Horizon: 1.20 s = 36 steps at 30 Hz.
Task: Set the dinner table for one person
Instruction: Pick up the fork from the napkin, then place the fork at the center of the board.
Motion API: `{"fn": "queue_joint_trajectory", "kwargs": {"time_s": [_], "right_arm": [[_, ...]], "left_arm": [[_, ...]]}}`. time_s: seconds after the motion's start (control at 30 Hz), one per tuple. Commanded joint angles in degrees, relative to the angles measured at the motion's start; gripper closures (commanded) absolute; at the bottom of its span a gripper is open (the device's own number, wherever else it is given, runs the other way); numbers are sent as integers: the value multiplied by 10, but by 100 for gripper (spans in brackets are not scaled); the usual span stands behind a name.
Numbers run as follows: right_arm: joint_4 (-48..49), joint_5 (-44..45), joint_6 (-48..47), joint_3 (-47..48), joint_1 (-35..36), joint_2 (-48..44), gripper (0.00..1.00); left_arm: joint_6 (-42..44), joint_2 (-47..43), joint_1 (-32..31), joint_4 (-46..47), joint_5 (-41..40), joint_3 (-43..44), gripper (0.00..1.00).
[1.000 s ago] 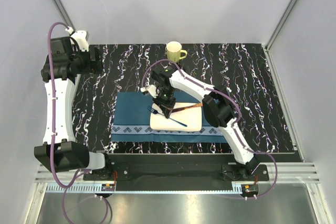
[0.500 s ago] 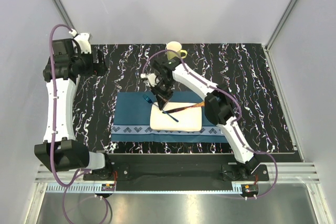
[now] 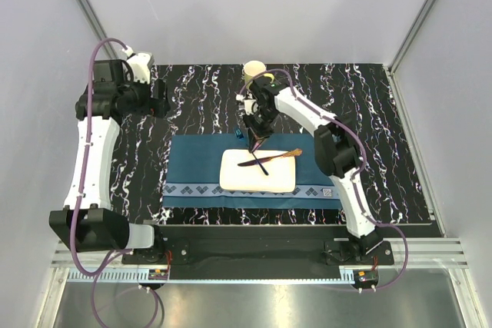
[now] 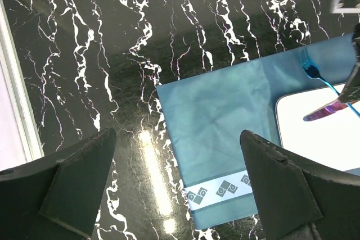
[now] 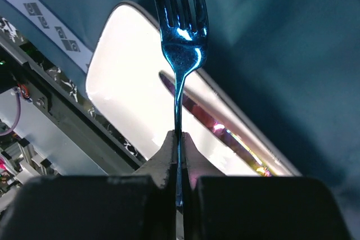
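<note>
The dinner table is black with white veins. A dark blue placemat lies on it with a white rectangular plate on top. A knife lies across the plate. My right gripper is shut on a blue fork, holding it by the handle above the plate's far edge, tines over the placemat. The fork also shows in the left wrist view. My left gripper is open and empty above the table, left of the placemat.
A yellow-green mug stands at the back of the table, just behind the right arm. Metal frame posts stand at the table's back corners. The table's near edge runs beyond the arm bases.
My right gripper has lifted the fork off the plate and carried it back and to the right. My left arm has swung to the right, toward the placemat.
</note>
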Motion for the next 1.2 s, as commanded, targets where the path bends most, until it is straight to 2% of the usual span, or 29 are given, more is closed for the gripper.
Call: {"fn": "queue_joint_trajectory", "kwargs": {"time_s": [0.0,0.13,0.2,0.27,0.4,0.7,0.83,1.17], "right_arm": [[41,15,48,-33,7,-83,100],[82,31,83,-92,4,-129,100],[135,41,105,-148,1,-154,100],[177,45,133,-180,0,-180,100],[192,69,167,-169,0,-166,100],[248,54,285,-143,6,-103,100],[357,26,352,-192,14,-107,100],[405,37,360,-191,52,-78,100]], "left_arm": [[10,-9,-12,14,-5,6,1],[16,-3,-35,13,-12,10,1],[21,0,-37,13,-19,8,1],[25,4,-65,13,-35,6,1],[22,11,-88,14,-47,7,1],[-1,26,-139,37,-58,3,1],[-1,33,-151,45,-64,-2,1],[3,47,-171,56,-79,6,1]]}}
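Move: The right hand already pinches the blue fork by its handle, the fork's middle roughly at the fingertips. The napkin's bare left part lies some 19 cm left, 5 cm back and 7 cm below; the plate's middle is 2 cm right, 6 cm back, and the knife 5 cm right, 1 cm back, both about 6 cm below. From the open, empty left hand the fork is some 27 cm right, 2 cm back and 21 cm below, with the plate 29 cm right, 8 cm back and 27 cm below. Keeping its pinch on the fork handle, the right hand rises about 3 cm, goes forward, then sinks again as it sweeps left towards the napkin's bare left part, ending some 7 cm farther left and swinging about 25 degrees clockwise. Meanwhile the left hand, still wide open, travels about 9 cm right and a little down towards the fork, turning slightly clockwise. ##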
